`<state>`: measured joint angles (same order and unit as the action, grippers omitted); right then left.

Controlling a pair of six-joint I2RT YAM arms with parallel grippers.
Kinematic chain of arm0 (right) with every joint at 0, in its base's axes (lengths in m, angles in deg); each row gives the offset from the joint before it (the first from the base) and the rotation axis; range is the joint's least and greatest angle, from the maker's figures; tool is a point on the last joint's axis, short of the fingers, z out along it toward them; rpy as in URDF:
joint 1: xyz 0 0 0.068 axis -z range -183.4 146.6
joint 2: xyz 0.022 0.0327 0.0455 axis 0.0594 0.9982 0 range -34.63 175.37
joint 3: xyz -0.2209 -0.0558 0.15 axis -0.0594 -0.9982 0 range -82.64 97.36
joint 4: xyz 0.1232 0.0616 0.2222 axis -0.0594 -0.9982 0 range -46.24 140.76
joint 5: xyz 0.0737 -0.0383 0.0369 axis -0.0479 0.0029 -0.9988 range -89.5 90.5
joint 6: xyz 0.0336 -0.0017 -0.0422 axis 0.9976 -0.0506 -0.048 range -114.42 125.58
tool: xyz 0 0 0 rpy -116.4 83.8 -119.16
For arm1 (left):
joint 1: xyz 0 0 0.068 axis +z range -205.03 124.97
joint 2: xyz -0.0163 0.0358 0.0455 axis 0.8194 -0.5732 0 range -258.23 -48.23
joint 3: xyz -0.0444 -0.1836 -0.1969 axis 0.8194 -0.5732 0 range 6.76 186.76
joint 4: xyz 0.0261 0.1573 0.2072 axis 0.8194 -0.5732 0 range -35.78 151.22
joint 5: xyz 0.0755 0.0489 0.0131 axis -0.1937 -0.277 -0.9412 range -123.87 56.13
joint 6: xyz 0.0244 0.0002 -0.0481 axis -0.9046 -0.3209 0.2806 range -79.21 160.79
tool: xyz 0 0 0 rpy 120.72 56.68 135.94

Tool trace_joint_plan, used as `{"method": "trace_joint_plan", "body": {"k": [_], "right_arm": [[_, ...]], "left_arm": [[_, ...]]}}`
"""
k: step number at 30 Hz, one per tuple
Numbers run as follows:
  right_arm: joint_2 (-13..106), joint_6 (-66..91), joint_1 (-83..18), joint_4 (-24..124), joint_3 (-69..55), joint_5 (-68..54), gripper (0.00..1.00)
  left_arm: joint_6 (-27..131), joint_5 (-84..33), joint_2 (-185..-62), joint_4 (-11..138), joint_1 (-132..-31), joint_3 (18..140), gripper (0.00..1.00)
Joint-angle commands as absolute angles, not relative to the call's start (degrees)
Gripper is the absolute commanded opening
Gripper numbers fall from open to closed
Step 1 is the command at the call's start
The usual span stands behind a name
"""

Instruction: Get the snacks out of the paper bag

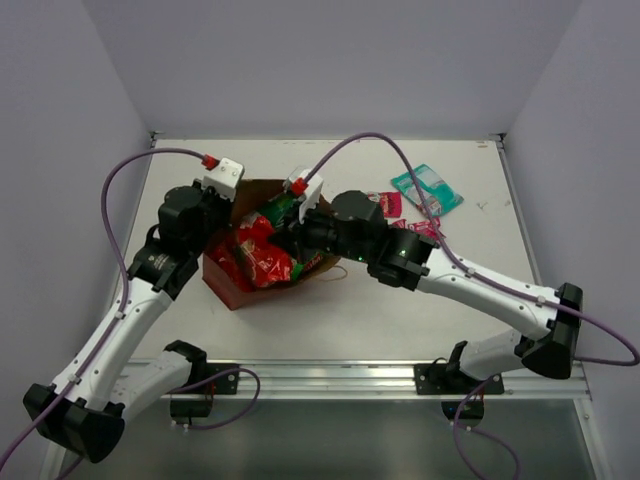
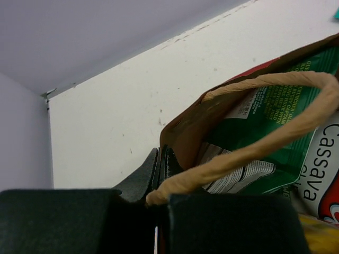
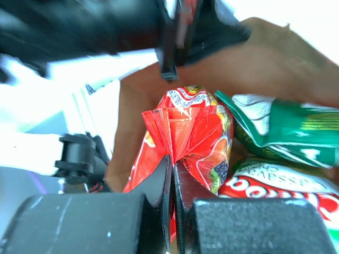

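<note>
The paper bag stands upright on the table, brown mouth facing up, red lower side at the front left. My left gripper is shut on the bag's brown rim, beside the string handle. My right gripper reaches into the mouth, shut on the crimped end of a red packet. Beside it inside lie a green packet and a green chip bag with a red logo.
Out on the table to the right of the bag lie a teal packet and small pink packets. The right arm's forearm stretches across the table's right half. Walls close off the back and sides.
</note>
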<state>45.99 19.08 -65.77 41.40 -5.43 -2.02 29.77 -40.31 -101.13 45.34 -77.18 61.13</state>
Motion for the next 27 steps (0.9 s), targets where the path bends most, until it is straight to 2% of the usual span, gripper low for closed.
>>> {"method": "trace_joint_plan", "body": {"k": [1, 8, 14, 22, 27], "right_arm": [[37.10, 16.57, -62.39, 45.76, 1.29, -4.33, 0.00], [30.41, 15.60, -51.76, 38.29, 4.54, 1.63, 0.00], [28.38, 17.62, -39.63, 36.79, -2.99, 5.69, 0.00], [38.04, 21.66, -35.92, 42.75, -12.85, 0.76, 0.00], [46.92, 24.92, -35.84, 44.43, -15.67, 1.90, 0.00]], "left_arm": [[30.95, -52.21, -101.66, 52.43, -76.91, 64.67, 0.00], [28.85, -55.14, -104.30, 55.06, -75.68, 66.61, 0.00], [26.74, -54.17, -107.81, 57.26, -75.07, 69.33, 0.00], [23.22, -57.07, -108.52, 59.20, -74.10, 70.22, 0.00], [22.86, -50.85, -107.38, 59.29, -73.92, 69.69, 0.00]]}}
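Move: The right hand grips the red snack over the open paper bag, whose middle lies about 20 cm below and 6 cm ahead. Its goal is the bare table spot about 17 cm ahead, 18 cm right and 28 cm down; the nearest pink packet lies about 2 cm farther out than that spot and 11 cm right of it. From the left hand, pinching the bag's rim, the bag's middle is about 9 cm right, 6 cm back and 17 cm down; the spot is some 27 cm right and 5 cm ahead. Swing the right gripper, still shut on the red snack, up about 13 cm and right some 20 cm over the bag's right rim while reaching forward, turning about 35 degrees clockwise. Then lower it quickly, some 24 cm, towards the open table beside the pink packets. Keep the left fingers pinched on the rim and draw it forward and left about 5 cm each. ##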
